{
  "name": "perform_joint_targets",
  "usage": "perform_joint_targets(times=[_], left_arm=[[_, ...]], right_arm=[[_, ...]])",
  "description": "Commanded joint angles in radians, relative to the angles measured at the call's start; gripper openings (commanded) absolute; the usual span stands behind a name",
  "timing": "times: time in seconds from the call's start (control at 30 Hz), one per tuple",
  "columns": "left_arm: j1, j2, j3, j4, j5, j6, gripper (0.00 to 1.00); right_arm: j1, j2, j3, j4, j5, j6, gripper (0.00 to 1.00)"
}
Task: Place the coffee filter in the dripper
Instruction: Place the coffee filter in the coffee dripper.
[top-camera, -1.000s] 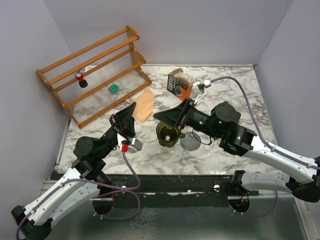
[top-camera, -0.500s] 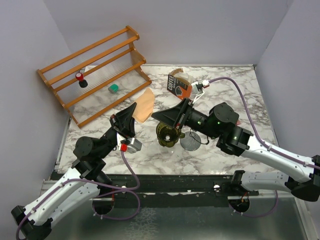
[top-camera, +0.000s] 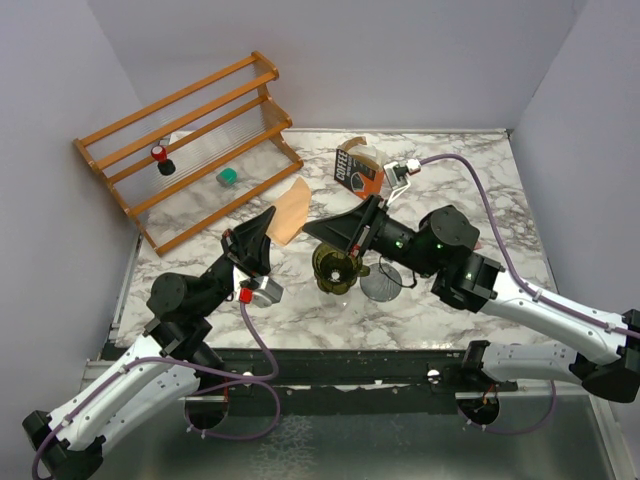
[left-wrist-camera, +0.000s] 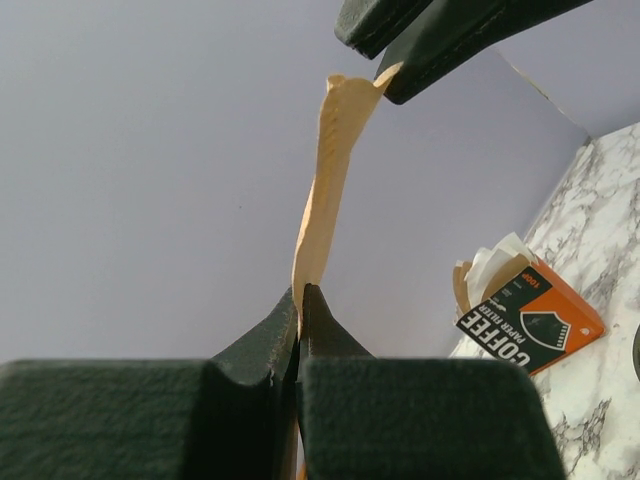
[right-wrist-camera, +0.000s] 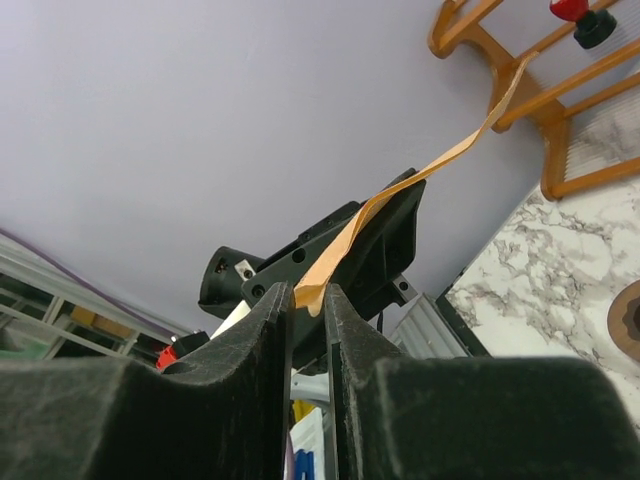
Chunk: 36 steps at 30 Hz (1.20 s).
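Observation:
The coffee filter (top-camera: 290, 211), a tan paper sheet, hangs in the air between both arms. My left gripper (top-camera: 267, 217) is shut on its lower edge (left-wrist-camera: 300, 290), and the paper (left-wrist-camera: 324, 190) rises from the fingertips. My right gripper (top-camera: 317, 228) straddles the filter's opposite corner (right-wrist-camera: 308, 292). Its jaws stand a narrow gap apart, with the paper's tip (right-wrist-camera: 322, 288) between them. The dripper (top-camera: 335, 268), a dark olive glass cone, stands on the marble table just below and right of the filter.
An orange coffee filter box (top-camera: 356, 170) with more filters stands behind the dripper. A grey round piece (top-camera: 382, 283) lies right of the dripper. A wooden rack (top-camera: 190, 140) holding a red-capped item (top-camera: 160, 154) and a green item (top-camera: 228, 177) fills the back left.
My right gripper has edged left onto the filter's corner and its jaws have narrowed around it. The left gripper still holds the filter in the same place.

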<state>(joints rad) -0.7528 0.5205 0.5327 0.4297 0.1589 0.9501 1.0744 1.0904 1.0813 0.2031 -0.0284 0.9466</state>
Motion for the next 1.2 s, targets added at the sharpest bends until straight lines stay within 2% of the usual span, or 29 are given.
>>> perform_joint_targets(times=[0.0,0.1,0.2,0.37,0.43,0.57,0.7,0.9,1.03,1.17], left_arm=[[0.003,0.003,-0.002,0.027,0.033,-0.021,0.00],[0.004,0.003,-0.003,0.029,0.035,-0.022,0.00],[0.004,0.003,-0.004,0.029,0.035,-0.024,0.00],[0.004,0.002,-0.005,0.030,0.035,-0.024,0.00],[0.004,0.001,-0.008,0.029,0.033,-0.028,0.00],[0.003,-0.011,-0.023,0.029,0.028,-0.051,0.00],[0.003,-0.045,-0.040,0.013,0.025,-0.119,0.16],[0.004,-0.077,0.033,-0.257,0.118,-0.164,0.33],[0.004,-0.065,0.117,-0.449,0.202,-0.184,0.34],[0.004,-0.076,0.159,-0.509,0.235,-0.245,0.35]], right_arm=[[0.007,0.015,-0.006,0.036,-0.016,0.010,0.23],[0.007,0.020,-0.008,0.037,-0.019,0.017,0.22],[0.007,0.023,-0.012,0.041,-0.025,0.021,0.15],[0.007,0.022,-0.014,0.048,-0.027,0.022,0.09],[0.007,0.019,-0.016,0.049,-0.027,0.021,0.01],[0.007,0.014,-0.020,0.050,-0.036,0.010,0.01],[0.007,-0.007,-0.022,0.017,-0.014,-0.025,0.01],[0.007,-0.045,0.013,-0.098,0.080,-0.175,0.01],[0.007,-0.052,0.066,-0.196,0.163,-0.333,0.01],[0.008,-0.015,0.141,-0.310,0.223,-0.527,0.01]])
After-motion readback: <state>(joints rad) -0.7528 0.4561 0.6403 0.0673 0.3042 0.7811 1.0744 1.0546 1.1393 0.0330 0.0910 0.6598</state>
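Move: The coffee filter is still pinched by the left hand, its middle some 4 cm to that hand's right and 2 cm above it. From the right hand, the filter's middle is about 4 cm ahead and 2 cm left, roughly level. The dripper on its carafe stands 5 cm ahead, 6 cm right and some 27 cm below the right hand; the grey cone is 8 cm ahead, 16 cm right and 38 cm below. Almost in place, the right fingers close from about a quarter open until shut, pinching the filter's near edge. Then the left fingers open about a third and that hand backs off and sinks some 4 cm, tipping down, clear of the paper. The right hand, keeping its pinch, carries the filter about 3 cm right and 2 cm forward, dipping its fingertips and turning clockwise, nearer to over the dripper. ##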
